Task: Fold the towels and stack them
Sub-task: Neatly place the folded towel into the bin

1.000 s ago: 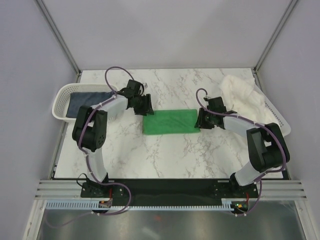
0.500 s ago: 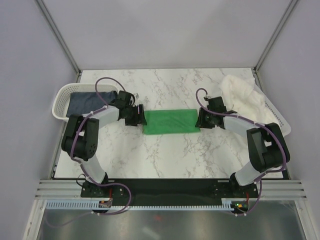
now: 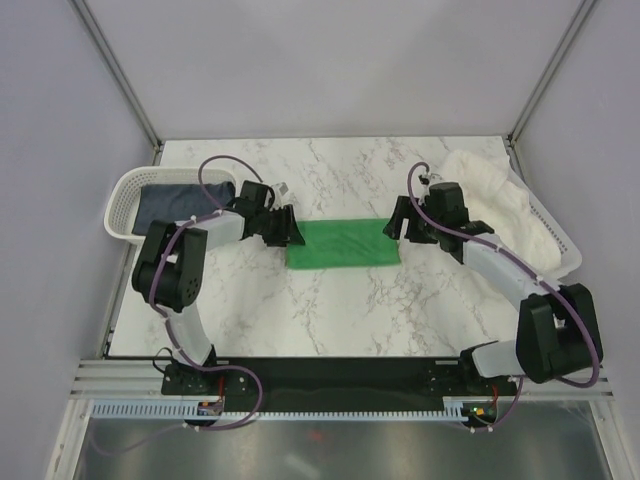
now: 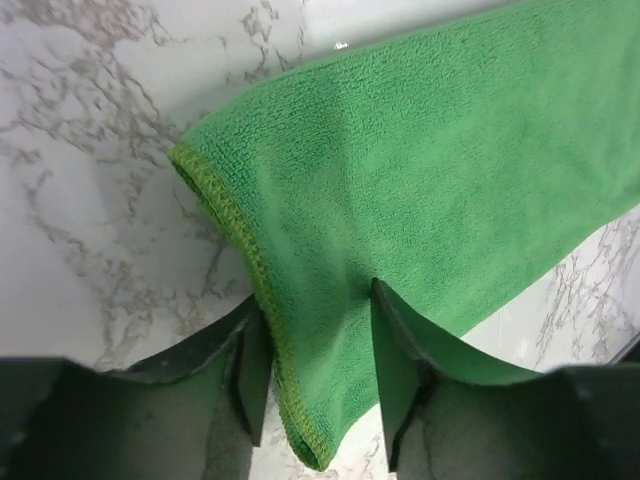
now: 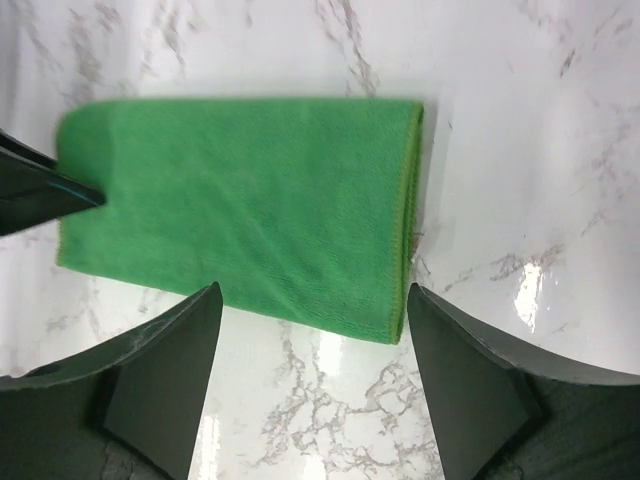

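The green towel (image 3: 345, 243) lies folded into a flat strip at the table's middle. My left gripper (image 3: 290, 232) is low at its left end. In the left wrist view, its fingers stand partly open astride the towel's near corner (image 4: 300, 420), and the cloth (image 4: 430, 150) between them is smooth. My right gripper (image 3: 397, 228) hovers wide open over the towel's right end (image 5: 400, 220), holding nothing. The navy towel (image 3: 170, 203) lies in the left basket. The white towel (image 3: 490, 190) is heaped at the back right.
A white perforated basket (image 3: 122, 205) sits at the left edge of the marble table (image 3: 330, 310). A second white basket (image 3: 558, 240) lies under the white towel at the right edge. Grey walls enclose the back and sides.
My right gripper has opened wide and lifted off the green towel's right end. My left gripper dropped from above the towel's back left corner to its left end.
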You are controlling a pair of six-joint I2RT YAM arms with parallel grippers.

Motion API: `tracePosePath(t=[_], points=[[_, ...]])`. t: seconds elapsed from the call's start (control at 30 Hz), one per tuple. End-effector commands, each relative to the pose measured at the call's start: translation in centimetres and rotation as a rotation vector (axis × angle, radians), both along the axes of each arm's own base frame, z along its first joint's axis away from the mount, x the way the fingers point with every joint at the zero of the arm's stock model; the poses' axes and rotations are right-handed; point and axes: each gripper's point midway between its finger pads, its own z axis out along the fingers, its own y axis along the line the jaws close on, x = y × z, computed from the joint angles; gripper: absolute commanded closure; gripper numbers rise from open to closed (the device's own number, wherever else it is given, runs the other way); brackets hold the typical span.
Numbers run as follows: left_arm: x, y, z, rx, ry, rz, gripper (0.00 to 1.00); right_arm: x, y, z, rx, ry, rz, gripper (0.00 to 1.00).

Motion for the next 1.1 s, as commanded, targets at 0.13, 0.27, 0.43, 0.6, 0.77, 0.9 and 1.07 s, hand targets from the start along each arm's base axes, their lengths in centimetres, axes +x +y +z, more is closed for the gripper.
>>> tracePosePath(t=[0.13,0.27,0.43,0.6,0.77,0.9,1.07], points=[[-2.5,-0.2,-2.7,0.068,0.155,0.041,0.87,1.0,0.3,8.3,0.065,-0.180,-0.012,0.16],[-1.2,0.8,-0.6,0.156,0.151,0.065,0.98,0.6,0.8,9.7,0.096,-0.203,0.013,0.16],[1.3,3.1,3.8,0.330,0.125,0.097,0.98,0.0,0.9,11.4,0.111,-0.240,0.029,0.16],[2.9,5.3,5.8,0.467,0.104,0.108,0.98,-0.2,1.0,12.4,0.120,-0.264,0.044,0.17],[4.1,8.3,8.7,0.590,0.065,0.143,0.98,-0.5,1.1,12.9,0.119,-0.273,0.062,0.16],[5.2,10.7,10.6,0.622,0.058,0.192,0.98,-0.4,0.9,13.3,0.110,-0.285,0.058,0.16],[6.4,13.4,12.4,0.670,0.056,0.228,0.98,-0.2,0.8,13.1,0.097,-0.288,0.054,0.16]])
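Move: The green towel's middle lies about 9 cm to the left hand's right, level with it and 1 cm lower, its left end between the open fingers. The white bin's middle is some 24 cm to that hand's left and 7 cm ahead; the navy towel in the bin is about 22 cm left, 6 cm ahead. From the right hand, the green towel's middle is roughly 10 cm left, 1 cm ahead and 8 cm below. Left pinches the towel's left end, carrying it 10 cm up, left and forward towards bin; right rises too. ##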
